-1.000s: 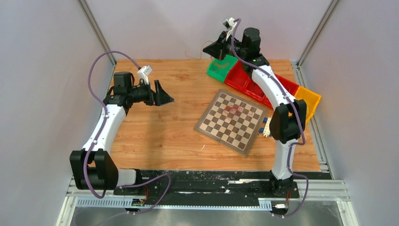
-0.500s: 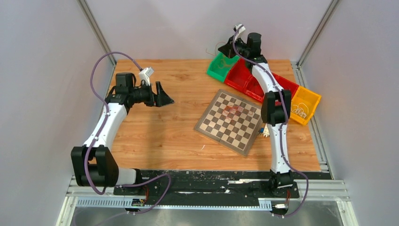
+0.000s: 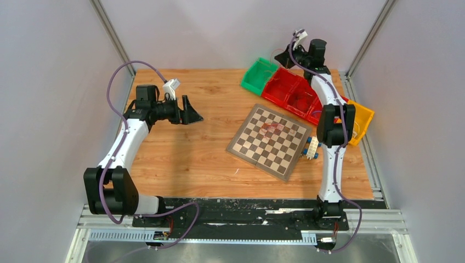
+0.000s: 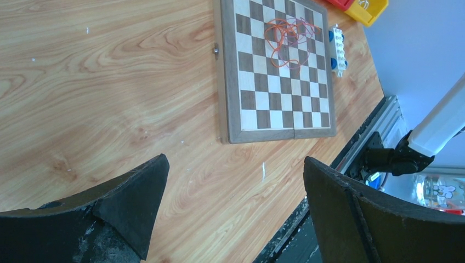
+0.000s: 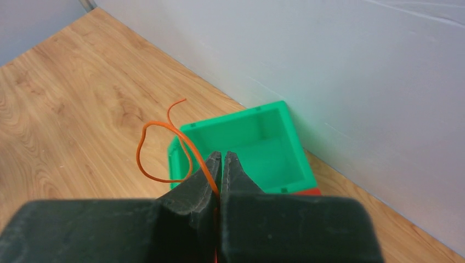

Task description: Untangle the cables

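The cables (image 4: 288,33) lie as a small tangle of thin orange-red and darker wires on the chessboard (image 4: 274,82), also faint in the top view as the cables (image 3: 272,129). A single orange wire (image 5: 159,131) curls out of my right gripper (image 5: 222,155), which is shut on it. That right gripper (image 3: 279,55) hangs high at the back wall, above the green bin (image 5: 257,142). My left gripper (image 4: 234,161) is open and holds nothing. The left gripper (image 3: 192,114) hovers over bare wood, well to the left of the chessboard (image 3: 252,148).
A row of bins runs along the back right: green bin (image 3: 259,76), red bins (image 3: 288,90), yellow bin (image 3: 359,118). A white and blue block (image 3: 311,148) lies against the chessboard's right edge. Grey walls close in the table on three sides.
My right arm has swung to the right along the back wall, carrying the orange wire. The left arm and the tangle on the chessboard have stayed put.
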Action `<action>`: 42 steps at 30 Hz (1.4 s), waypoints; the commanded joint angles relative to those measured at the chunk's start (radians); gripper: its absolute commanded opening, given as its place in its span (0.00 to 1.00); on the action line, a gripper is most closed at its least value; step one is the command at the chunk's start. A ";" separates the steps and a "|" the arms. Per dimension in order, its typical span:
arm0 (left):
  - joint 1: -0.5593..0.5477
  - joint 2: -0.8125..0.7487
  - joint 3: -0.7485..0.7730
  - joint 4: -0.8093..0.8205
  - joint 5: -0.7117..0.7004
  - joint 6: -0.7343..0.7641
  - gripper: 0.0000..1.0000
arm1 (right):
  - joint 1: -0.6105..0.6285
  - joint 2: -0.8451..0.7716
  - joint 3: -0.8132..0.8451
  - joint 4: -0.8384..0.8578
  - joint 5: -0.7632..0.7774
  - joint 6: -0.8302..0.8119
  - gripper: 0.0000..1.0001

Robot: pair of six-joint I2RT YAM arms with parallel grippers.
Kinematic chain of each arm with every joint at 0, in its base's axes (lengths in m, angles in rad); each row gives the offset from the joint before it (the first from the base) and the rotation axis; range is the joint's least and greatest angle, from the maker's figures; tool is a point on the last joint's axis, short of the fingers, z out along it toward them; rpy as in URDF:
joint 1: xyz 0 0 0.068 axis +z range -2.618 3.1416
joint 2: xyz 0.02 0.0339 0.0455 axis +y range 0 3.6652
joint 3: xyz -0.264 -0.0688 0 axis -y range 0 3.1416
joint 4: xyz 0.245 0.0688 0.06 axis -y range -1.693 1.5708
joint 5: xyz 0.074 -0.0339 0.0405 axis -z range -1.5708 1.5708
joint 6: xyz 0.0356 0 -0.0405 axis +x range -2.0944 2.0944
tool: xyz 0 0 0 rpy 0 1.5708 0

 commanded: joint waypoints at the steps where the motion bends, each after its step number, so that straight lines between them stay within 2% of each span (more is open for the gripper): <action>1: 0.003 0.001 0.000 0.020 0.022 0.013 1.00 | -0.021 -0.063 -0.023 0.024 -0.028 -0.072 0.00; 10: 0.003 0.011 -0.002 0.010 0.013 0.029 1.00 | -0.080 -0.017 -0.034 -0.008 0.019 -0.137 0.00; 14: 0.003 0.020 0.005 0.008 0.015 0.029 1.00 | -0.083 -0.031 -0.074 -0.050 0.053 -0.220 0.00; 30: 0.003 0.009 0.015 -0.008 0.010 0.039 1.00 | -0.128 -0.210 -0.288 -0.112 0.109 -0.393 0.00; 37: 0.003 0.009 0.021 -0.022 0.007 0.048 1.00 | -0.133 -0.235 -0.307 -0.137 0.101 -0.418 0.00; 42: 0.003 0.018 0.022 -0.014 0.012 0.044 1.00 | -0.111 -0.186 -0.238 -0.180 0.108 -0.426 0.00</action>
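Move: The right hand, still pinching the orange cable, has the red bin next to the green one some 5 cm to its right, 3 cm farther out and 18 cm below. The green bin stands about 6 cm to the hand's left and 6 cm ahead, the middle red bin roughly 15 cm right and 4 cm back, both as far down. From the left hand the first red bin is about 34 cm ahead and 41 cm right, some 17 cm below. Rightward, the right hand carries the pinched orange cable about 11 cm along the bin row from the green end, dipping some 9 cm towards the red bins midway, then rising 3 to 4 cm again and easing back slightly. The wrist rolls nearly 20 degrees, left side down, so the fingertips point more steeply down and left; the fingers keep shut on the cable. ##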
